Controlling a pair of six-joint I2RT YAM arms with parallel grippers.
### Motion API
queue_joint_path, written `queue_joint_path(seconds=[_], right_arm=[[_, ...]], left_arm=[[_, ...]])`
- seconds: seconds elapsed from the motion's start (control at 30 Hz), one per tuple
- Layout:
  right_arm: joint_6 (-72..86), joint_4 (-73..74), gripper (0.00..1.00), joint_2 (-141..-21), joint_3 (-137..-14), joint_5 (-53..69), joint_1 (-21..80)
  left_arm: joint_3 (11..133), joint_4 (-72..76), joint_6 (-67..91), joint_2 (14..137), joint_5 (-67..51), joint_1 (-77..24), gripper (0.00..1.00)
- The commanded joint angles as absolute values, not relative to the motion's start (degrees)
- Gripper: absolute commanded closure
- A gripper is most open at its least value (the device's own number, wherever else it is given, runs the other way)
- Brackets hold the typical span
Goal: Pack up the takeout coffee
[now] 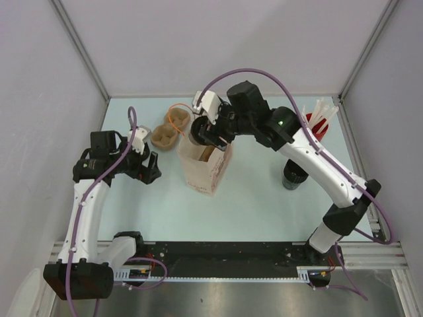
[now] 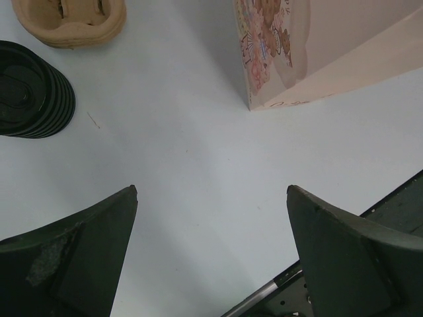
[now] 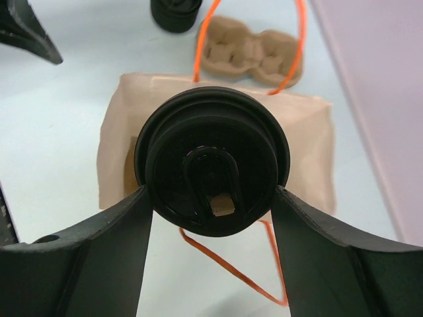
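Note:
The takeout coffee (image 2: 30, 89), a short matte black cup with a ringed lid, stands on the table ahead and to the left of my left gripper (image 2: 211, 191). That gripper is open and empty, well above the table. The same cup shows at the top of the right wrist view (image 3: 175, 13). My right gripper (image 3: 211, 191) is shut on another black cup (image 3: 211, 168) with a glossy lid and a sip hole. It holds this cup over the open mouth of the beige paper bag (image 1: 201, 173).
A brown pulp cup carrier (image 1: 168, 131) lies behind the bag. A tall black cup (image 1: 294, 177) stands to the right under my right arm. A red cup of white sticks (image 1: 319, 119) sits at the back right. The bag's orange handles (image 3: 264, 264) hang loose.

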State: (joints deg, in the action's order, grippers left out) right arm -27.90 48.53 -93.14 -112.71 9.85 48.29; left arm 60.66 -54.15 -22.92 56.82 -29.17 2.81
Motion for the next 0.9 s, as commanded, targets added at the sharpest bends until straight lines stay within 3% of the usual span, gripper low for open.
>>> queue_joint_path(seconds=[0.0, 0.47, 0.87], right_arm=[[-25.8, 51.8, 0.61, -95.5, -117.4, 12.0, 48.9], [-21.9, 56.2, 0.62, -105.9, -123.8, 12.4, 49.0], [-22.8, 57.0, 0.62, -105.5, -123.4, 9.8, 49.7]], left_arm=[[60.2, -52.4, -21.8, 54.8, -30.1, 3.3, 0.01], [59.1, -50.2, -21.1, 51.1, -26.6, 3.3, 0.01], [59.8, -49.0, -20.0, 51.0, -24.3, 3.3, 0.01]])
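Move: The right hand holds the lidded cup above the standing paper bag; the middle of the bag's open mouth lies about 4 cm ahead, 2 cm left and some 10 cm below. On the table beyond the bag, the brown cup tray is roughly 16 cm ahead, 17 cm left and 34 cm down, with the black lids some 13 cm ahead and 28 cm left. From the left hand, the mouth is about 9 cm ahead, 18 cm right and slightly higher. Downward and a little to its left, the right hand lowers the cup about 7 cm into the near part of the bag's mouth, tipping the fingers some 15 degrees further down. The sideways travel ends first, the sinking eases off last, and the fingers keep their hold on the cup throughout. The open left hand rises a centimetre or two beside the bag. ##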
